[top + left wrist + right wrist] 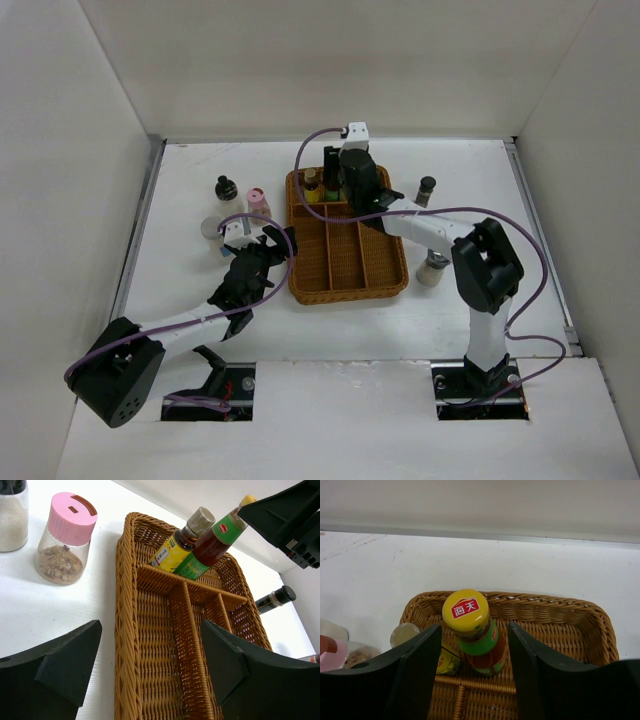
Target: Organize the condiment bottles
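A yellow-capped, green-labelled bottle (467, 611) stands in the back compartment of the brown wicker tray (550, 607), leaning beside a silver-capped bottle (405, 634). My right gripper (475, 650) straddles the yellow-capped bottle, open, with a gap on each side of it. My left gripper (150, 665) is open over the tray's left rim (125, 605), holding nothing. A pink-capped jar (67, 535) and a clear jar (12, 515) stand on the table left of the tray. In the top view a black-capped bottle (226, 188) stands there too.
Right of the tray stand a dark-capped bottle (426, 189) and a pale jar (432, 268). The tray's front compartments (345, 262) hold nothing. White walls enclose the table on three sides.
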### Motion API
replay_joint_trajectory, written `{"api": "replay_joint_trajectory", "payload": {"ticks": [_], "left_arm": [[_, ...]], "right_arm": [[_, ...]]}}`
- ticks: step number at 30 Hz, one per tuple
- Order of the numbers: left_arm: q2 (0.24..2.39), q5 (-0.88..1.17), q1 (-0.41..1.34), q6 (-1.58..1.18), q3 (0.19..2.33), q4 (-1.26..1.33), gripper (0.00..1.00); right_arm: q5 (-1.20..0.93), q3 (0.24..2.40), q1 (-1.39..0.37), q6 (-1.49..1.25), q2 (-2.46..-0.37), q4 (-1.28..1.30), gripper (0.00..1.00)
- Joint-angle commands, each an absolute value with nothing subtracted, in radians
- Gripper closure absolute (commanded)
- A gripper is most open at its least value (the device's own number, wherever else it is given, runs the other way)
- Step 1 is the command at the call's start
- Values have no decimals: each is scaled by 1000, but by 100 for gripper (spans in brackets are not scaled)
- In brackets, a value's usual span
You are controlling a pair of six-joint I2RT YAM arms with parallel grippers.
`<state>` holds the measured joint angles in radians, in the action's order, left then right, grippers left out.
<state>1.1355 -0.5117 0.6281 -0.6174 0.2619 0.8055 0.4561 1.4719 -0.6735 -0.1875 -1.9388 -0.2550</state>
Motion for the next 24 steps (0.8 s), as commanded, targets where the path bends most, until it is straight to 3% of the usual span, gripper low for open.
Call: {"api": "replay_joint_trajectory", "payload": {"ticks": [1, 10, 17, 24], "left_arm": [[1123, -502, 619, -626, 273, 861, 20], [1114, -502, 624, -627, 272, 857, 20], [1127, -502, 634, -627, 278, 859, 20], [1132, -502, 634, -627, 278, 859, 20]], "right_arm": [[463, 1456, -673, -189, -1823, -318, 37], [471, 1114, -423, -293, -1556, -287, 30], [436, 1215, -269, -276, -1673, -58, 17], [339, 1318, -223, -272, -1785, -12, 16]]}}
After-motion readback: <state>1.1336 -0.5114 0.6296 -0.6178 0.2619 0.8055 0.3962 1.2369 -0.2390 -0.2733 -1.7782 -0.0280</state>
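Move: The black-capped bottle stands about 25 cm to the right of the right hand, level with it, its middle some 14 cm below. Between that hand's parted fingers is the sauce bottle, its middle roughly 8 cm down; the yellow-labelled bottle is about 6 cm to the left and 12 cm lower. The grey-lidded jar stands some 22 cm nearer than the black-capped bottle. From the left hand that bottle is about 19 cm ahead, 40 cm right and 8 cm below. Up and a few centimetres back, the right hand clears the sauce bottle, then swings about 25 cm right in a fast arc over the tray's edge. It then sinks about 11 cm from the top of the arc and eases forward onto the black-capped bottle, turning some 25 degrees clockwise and tipping down, its already parted fingers opening wider to straddle the cap. ##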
